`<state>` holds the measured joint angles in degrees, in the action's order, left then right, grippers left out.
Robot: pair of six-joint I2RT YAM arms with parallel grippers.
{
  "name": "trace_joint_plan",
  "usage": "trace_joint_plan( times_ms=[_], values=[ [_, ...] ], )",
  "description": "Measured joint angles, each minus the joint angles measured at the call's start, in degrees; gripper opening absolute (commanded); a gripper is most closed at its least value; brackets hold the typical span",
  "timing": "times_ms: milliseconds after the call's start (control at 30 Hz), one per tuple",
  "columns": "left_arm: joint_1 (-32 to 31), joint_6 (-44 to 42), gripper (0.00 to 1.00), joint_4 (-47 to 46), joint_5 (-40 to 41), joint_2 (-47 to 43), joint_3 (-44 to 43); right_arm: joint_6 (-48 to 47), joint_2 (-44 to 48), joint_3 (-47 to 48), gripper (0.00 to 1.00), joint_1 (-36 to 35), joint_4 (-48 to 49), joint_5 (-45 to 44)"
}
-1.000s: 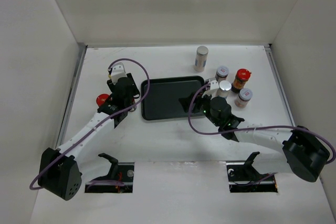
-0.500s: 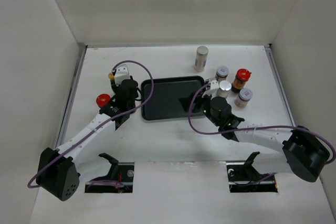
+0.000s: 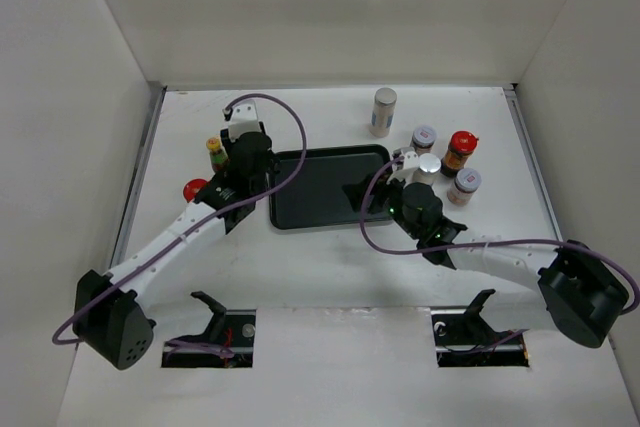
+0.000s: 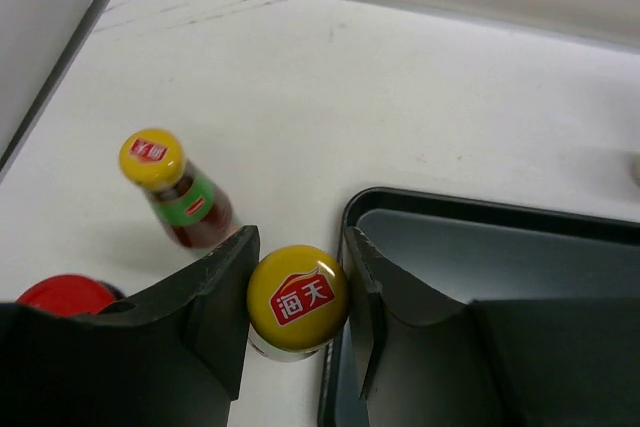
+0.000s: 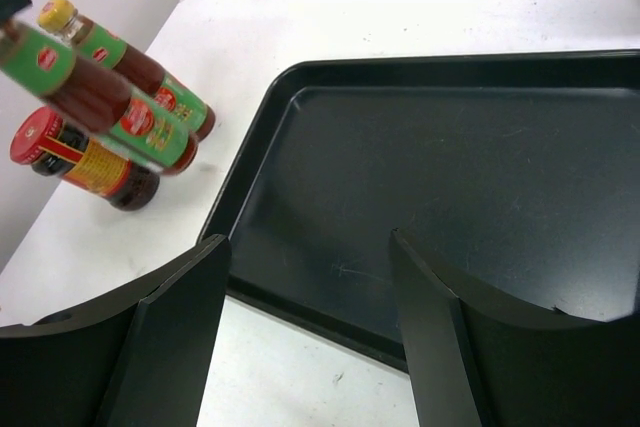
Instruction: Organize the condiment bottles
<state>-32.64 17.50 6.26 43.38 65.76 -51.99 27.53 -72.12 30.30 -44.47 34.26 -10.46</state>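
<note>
My left gripper (image 4: 297, 247) is shut on a slim dark yellow-capped sauce bottle (image 4: 297, 299), right beside the black tray's left rim (image 4: 352, 209). In the top view the gripper (image 3: 250, 162) hides that bottle. The second yellow-capped bottle (image 4: 180, 192) stands just left of it, also in the top view (image 3: 215, 152). A red-lidded jar (image 3: 194, 189) stands nearer. My right gripper (image 5: 308, 247) is open and empty over the tray's near right part (image 3: 362, 197). In the right wrist view the held bottle (image 5: 90, 87) is blurred and tilted.
The black tray (image 3: 320, 162) lies mid-table. To its right stand white grey-lidded shakers (image 3: 423, 137), (image 3: 429, 167), (image 3: 464, 185) and a red-lidded jar (image 3: 460, 150). One taller shaker (image 3: 383, 112) stands at the back. White walls close in the table on three sides.
My left gripper has risen with the bottle in it, uncovering more of the second yellow-capped bottle. The right arm has barely moved.
</note>
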Motion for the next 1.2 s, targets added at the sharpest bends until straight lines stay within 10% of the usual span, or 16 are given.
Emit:
trace_joint_plan(
  times_ms=[767, 1200],
  values=[
    [0.39, -1.18, 0.17, -15.43, -10.71, 23.63, -8.31, 1.46, 1.40, -0.04, 0.72, 1.70, -0.04, 0.07],
    [1.11, -1.51, 0.70, -29.31, -10.58, 24.52, -4.50, 1.46, 1.40, -0.07, 0.72, 1.73, 0.00, 0.39]
  ],
)
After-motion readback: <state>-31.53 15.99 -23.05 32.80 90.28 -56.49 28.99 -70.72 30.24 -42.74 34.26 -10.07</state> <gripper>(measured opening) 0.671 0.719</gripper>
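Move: The left hand, already holding a yellow-capped bottle off the table, is bound for the tray's far left corner, about 9 cm ahead, 8 cm to its right and 17 cm below. The tray's middle lies roughly 4 cm ahead and 18 cm right. The other yellow-capped bottle stands some 6 cm ahead and 9 cm left, the red-capped jar about 1 cm back and 15 cm left. From the right hand that corner is about 15 cm ahead and 14 cm left. Still pinching the bottle near its cap, the left hand carries it over the tray's rim, about 9 cm forward and 8 cm right, rising slightly before sinking some 6 cm to the corner. The wrist turns about 10 degrees clockwise; then the fingers open wide and let go, the hand easing up a little around the cap. ##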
